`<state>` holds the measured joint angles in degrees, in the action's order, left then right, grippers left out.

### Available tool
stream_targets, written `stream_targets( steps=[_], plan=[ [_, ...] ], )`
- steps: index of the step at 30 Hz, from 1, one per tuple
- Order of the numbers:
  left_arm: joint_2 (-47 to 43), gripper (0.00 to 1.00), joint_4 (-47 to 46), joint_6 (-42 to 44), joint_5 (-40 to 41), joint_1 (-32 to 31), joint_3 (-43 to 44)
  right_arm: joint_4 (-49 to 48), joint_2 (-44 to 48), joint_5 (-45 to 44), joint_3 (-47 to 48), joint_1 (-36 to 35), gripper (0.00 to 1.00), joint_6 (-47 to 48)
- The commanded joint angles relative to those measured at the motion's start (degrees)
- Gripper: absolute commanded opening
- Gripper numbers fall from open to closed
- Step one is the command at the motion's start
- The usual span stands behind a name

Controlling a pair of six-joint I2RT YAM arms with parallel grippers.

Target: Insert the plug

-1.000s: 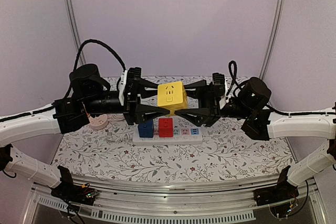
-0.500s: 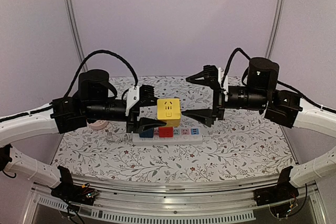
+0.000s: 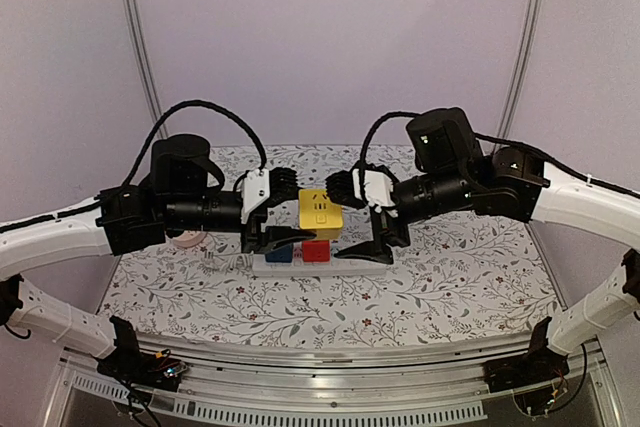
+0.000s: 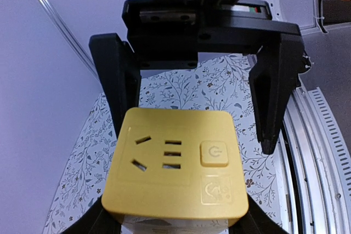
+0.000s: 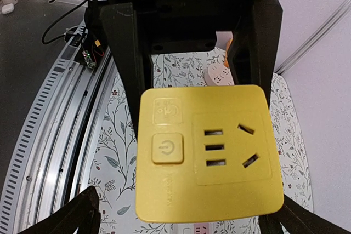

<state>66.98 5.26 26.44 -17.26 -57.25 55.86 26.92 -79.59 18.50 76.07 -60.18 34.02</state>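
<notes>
The plug (image 3: 320, 214) is a yellow cube with socket slots and a power button on its face. It hangs just above the white power strip (image 3: 350, 259), which carries a blue plug (image 3: 279, 252) and a red plug (image 3: 316, 250). My left gripper (image 3: 298, 210) comes in from the left and is shut on the yellow cube; in the left wrist view the cube (image 4: 175, 165) fills the space between its fingers. My right gripper (image 3: 348, 219) faces it from the right, open wide. Its fingers stand clear of the cube (image 5: 205, 154) on both sides.
A pink round object (image 3: 187, 237) lies on the floral tablecloth (image 3: 450, 287) behind my left arm. Pink and blue sockets (image 3: 362, 250) on the strip's right half are bare. An aluminium rail (image 3: 330, 387) runs along the table's near edge.
The right gripper let go of the yellow cube and opened wide while its arm rose and swung. The left gripper has carried the cube down toward the strip.
</notes>
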Motion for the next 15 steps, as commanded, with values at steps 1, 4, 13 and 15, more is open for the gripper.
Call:
stream_targets(
  steps=[1, 4, 13, 15],
  plan=[
    [0.0, 0.0, -1.5, 0.4, 0.1, -0.9, 1.0, -0.6, -1.0, -1.9, 2.0, -0.7, 0.98, 0.0],
    [0.1, 0.0, -1.7, 0.2, -0.1, -1.0, 0.9, -2.6, -1.8, -2.1, 2.7, -0.7, 0.93, -0.9],
    [0.3, 0.0, -1.7, 0.2, 0.0, -1.4, 0.7, -3.7, -5.0, -2.3, 5.8, -0.7, 0.61, -2.3],
    [0.4, 0.0, -1.8, 0.2, 0.0, -1.5, 0.5, -3.8, -5.5, -1.2, 6.2, -0.7, 0.55, -2.6]
  ],
)
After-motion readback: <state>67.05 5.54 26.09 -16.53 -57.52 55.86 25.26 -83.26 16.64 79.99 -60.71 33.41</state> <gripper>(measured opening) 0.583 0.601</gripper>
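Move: My left hand holds the yellow plug cube, its middle about 2 cm to that hand's right and 1 cm lower. From my right hand, wide open beside it, the cube is about 3 cm to the left, 1 cm ahead and 1 cm higher. From the right hand, the red cube on the power strip lies some 8 cm ahead, 4 cm left and 24 cm below; the blue cube is at the same depth, about 13 cm left. I bring my right hand about 2 cm left and 1 cm forward, rising slightly by about 1 cm, onto the yellow cube's free side, and close its wide-open fingers until they pinch the cube's two opposite faces. My left hand stays still and keeps its grip, holding the cube in place. ##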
